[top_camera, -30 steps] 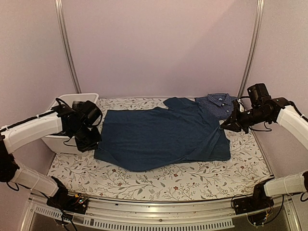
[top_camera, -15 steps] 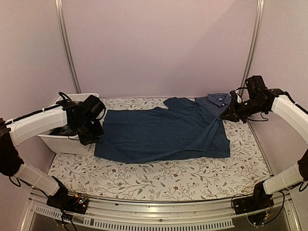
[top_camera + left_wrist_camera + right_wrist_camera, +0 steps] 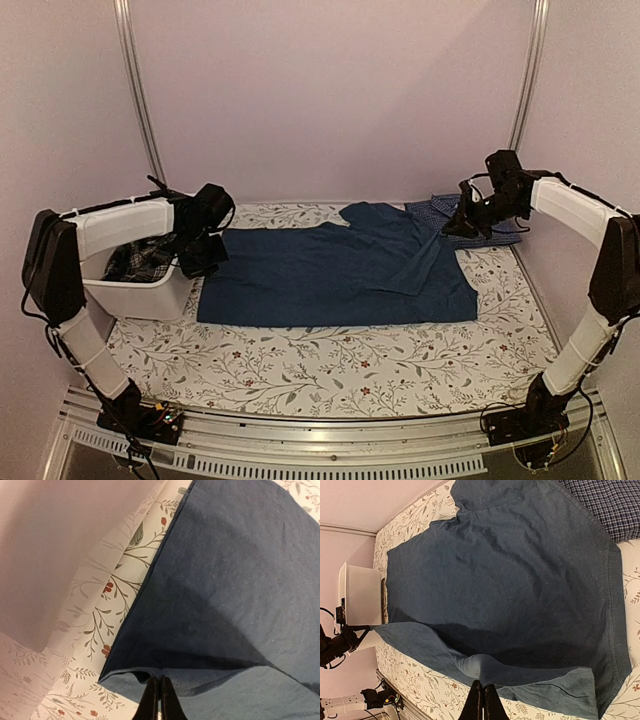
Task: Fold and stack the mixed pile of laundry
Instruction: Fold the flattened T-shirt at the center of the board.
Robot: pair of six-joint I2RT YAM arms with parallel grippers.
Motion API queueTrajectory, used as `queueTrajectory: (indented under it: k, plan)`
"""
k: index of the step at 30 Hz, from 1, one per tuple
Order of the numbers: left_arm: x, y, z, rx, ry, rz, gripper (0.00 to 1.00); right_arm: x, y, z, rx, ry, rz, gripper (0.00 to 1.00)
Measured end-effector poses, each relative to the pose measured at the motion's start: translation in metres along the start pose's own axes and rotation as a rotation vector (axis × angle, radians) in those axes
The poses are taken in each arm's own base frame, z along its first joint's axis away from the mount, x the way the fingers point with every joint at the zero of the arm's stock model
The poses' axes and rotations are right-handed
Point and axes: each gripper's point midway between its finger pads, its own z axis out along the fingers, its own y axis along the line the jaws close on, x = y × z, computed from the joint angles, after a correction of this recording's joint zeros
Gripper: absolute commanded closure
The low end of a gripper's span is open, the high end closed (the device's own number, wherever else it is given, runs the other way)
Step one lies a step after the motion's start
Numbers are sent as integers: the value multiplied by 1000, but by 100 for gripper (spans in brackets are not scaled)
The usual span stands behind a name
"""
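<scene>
A dark blue T-shirt [image 3: 340, 275] lies spread across the floral tablecloth, its near half doubled back over the rest. My left gripper [image 3: 205, 268] is shut on its left hem; in the left wrist view the fingertips [image 3: 160, 685] pinch a raised fold of the blue cloth [image 3: 225, 580]. Over at the right side, my right gripper [image 3: 448, 231] is shut on the T-shirt's edge, and its wrist view has the tips [image 3: 483, 689] clamping a bump of the fabric [image 3: 520, 570]. A folded blue-and-white checked shirt [image 3: 458, 212] [image 3: 610, 505] sits at the back right. A black-and-white plaid piece [image 3: 140, 262] lies in the tub.
The white plastic tub [image 3: 150, 298] [image 3: 360, 595] stands at the left, right beside my left arm. Floral tablecloth [image 3: 330, 370] is bare along the near side. Metal frame posts [image 3: 140, 100] rise at the back corners against the pink walls.
Both grippers have moved toward the back of the table, carrying the T-shirt's near edge up and over the rest. The shirt now covers a narrower strip.
</scene>
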Motion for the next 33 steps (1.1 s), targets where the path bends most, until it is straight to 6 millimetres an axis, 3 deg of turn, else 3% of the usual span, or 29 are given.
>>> queueTrajectory:
  k: [4, 11, 13, 16, 18, 22, 25, 29, 33]
  plan:
    - [6, -1, 18, -36, 26, 22, 100, -7, -8, 15, 13, 11, -1, 100]
    - [11, 0, 32, -66, 47, 35, 100, -7, -22, 40, 15, 54, 19, 100]
    - [11, 1, 32, -68, 48, 36, 93, -6, -26, 47, 13, 66, 26, 98]
    - [10, 1, 33, -70, 43, 50, 69, -8, -30, 56, 16, 82, 29, 65]
    - [7, 0, 32, -71, 35, 63, 55, -12, -30, 60, 14, 85, 30, 55]
    - [-7, -10, 24, -37, -7, 101, 31, -21, -30, 52, 2, 64, 23, 48]
    - [-16, -24, 12, 25, -43, 167, 23, -23, -46, 30, 17, 27, 49, 48]
    - [-14, -59, -8, 197, -60, 299, 21, 4, -67, -1, 40, 9, 87, 50]
    - [19, -98, -12, 358, -6, 455, 20, 45, -77, 6, 30, 79, 124, 51]
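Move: Both grippers hold the near edge of the T-shirt, lifted forward over the cloth. The left laying spot is straight below the left hand, about 6 cm down, with the T-shirt's middle some 30 cm right and 4 cm ahead and the white basket roughly 15 cm left and 2 cm ahead. The right laying spot is about 4 cm ahead, 3 cm left and 15 cm below the right hand; the folded checked shirt's middle is about 14 cm ahead, 5 cm right. Lower the left gripper straight down about 3.5 cm while the right goes down about 6 cm and slightly forward, then open both to let go of the T-shirt's edge. Lift the left away and sweep it right about 10 cm over the cloth, turning some 30 degrees clockwise; draw the right back and off to the right past the shirt's end. ##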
